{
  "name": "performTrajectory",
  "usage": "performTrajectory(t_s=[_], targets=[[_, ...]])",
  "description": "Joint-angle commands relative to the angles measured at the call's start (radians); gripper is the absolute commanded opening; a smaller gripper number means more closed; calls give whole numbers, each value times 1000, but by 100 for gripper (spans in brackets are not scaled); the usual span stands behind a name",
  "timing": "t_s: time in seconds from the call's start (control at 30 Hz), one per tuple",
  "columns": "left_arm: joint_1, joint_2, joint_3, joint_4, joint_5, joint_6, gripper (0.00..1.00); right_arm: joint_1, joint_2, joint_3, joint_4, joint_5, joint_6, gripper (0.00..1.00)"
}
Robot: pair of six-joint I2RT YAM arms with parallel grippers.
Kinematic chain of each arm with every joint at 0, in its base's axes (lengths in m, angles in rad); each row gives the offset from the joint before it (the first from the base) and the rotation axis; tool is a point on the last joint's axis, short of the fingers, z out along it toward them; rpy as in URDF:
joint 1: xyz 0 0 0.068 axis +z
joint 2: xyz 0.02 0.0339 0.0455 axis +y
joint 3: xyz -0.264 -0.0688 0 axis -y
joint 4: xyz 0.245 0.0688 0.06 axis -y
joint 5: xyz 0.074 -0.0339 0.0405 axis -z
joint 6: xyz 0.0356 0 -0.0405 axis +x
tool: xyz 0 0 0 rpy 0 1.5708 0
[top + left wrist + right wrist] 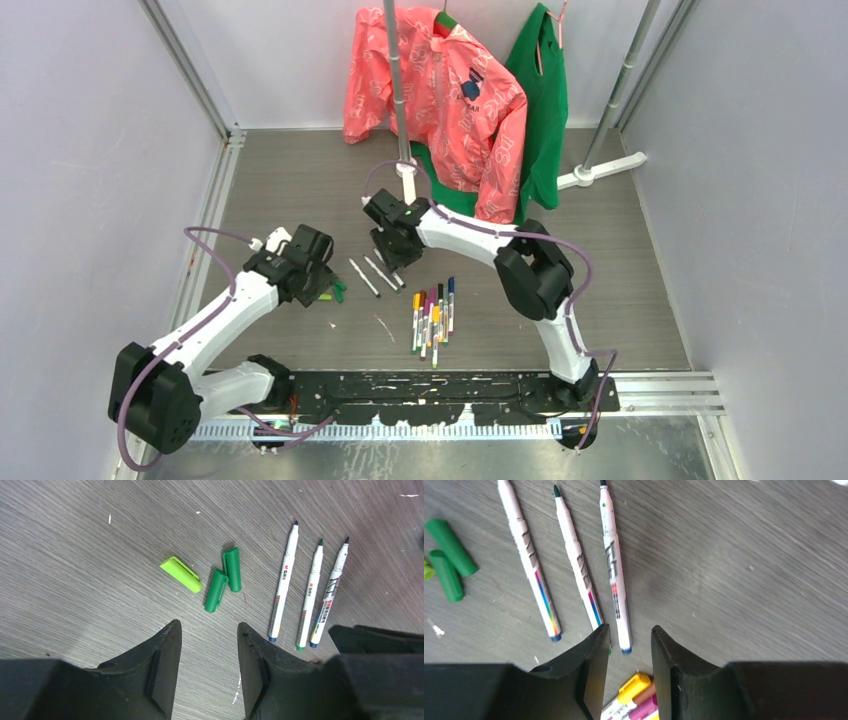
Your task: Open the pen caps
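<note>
Three pen caps lie loose on the table, one light green (181,574) and two dark green (232,569) (216,590); they show as a green spot (338,291) from above. My left gripper (209,630) hovers just short of them, open and empty. Three uncapped pens (529,560) (576,562) (614,565) lie side by side to their right, tips pointing away. My right gripper (630,632) is open over the blue tail end of the rightmost one, holding nothing. A bundle of capped pens (432,315) lies nearer the arm bases, its yellow cap (634,687) showing between my right fingers.
A pink jacket (440,100) and a green garment (545,110) hang on a rack at the back, its pole (398,80) just behind my right gripper. The rack's white foot (600,170) rests at the back right. Walls close in both sides.
</note>
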Motion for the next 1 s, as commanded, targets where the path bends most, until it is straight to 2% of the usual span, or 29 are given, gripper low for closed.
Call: performTrajectory(t_s=[0.0,0.13,0.37,0.5,0.73,0.97], targets=[[1,-49,18,-6,-30,-16,47,-4,-191,-34,-24,68,59,42],[-12,-57,17,19,-28,8,47,-6,-283,-136,-40,138,124,45],[-85,-69,48,31,-77,43,48,-8,-467,-356,-40,249,275,45],[-129,-67,42,96,-82,82,48,-8,-562,-477,-29,273,326,45],[-178,-18,65,135,-83,144,48,-8,-632,-648,-3,249,395,45],[-199,-18,51,161,-89,144,48,1,-639,-739,49,203,440,44]])
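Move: For the right hand, the blue-capped pen at the right end of the capped row lies about 13 cm right, 7 cm back and 2 cm below. The black-capped pen is some 3 cm left of it. The nearest uncapped pen, already released, is about 2 cm ahead and 2 cm left of the right hand. From the left hand, the blue-capped pen is roughly 30 cm right, 5 cm back and 6 cm below. Right hand arcs 16 cm right, 10 back, up then down beside the blue-capped pen; left shifts 5 right. ##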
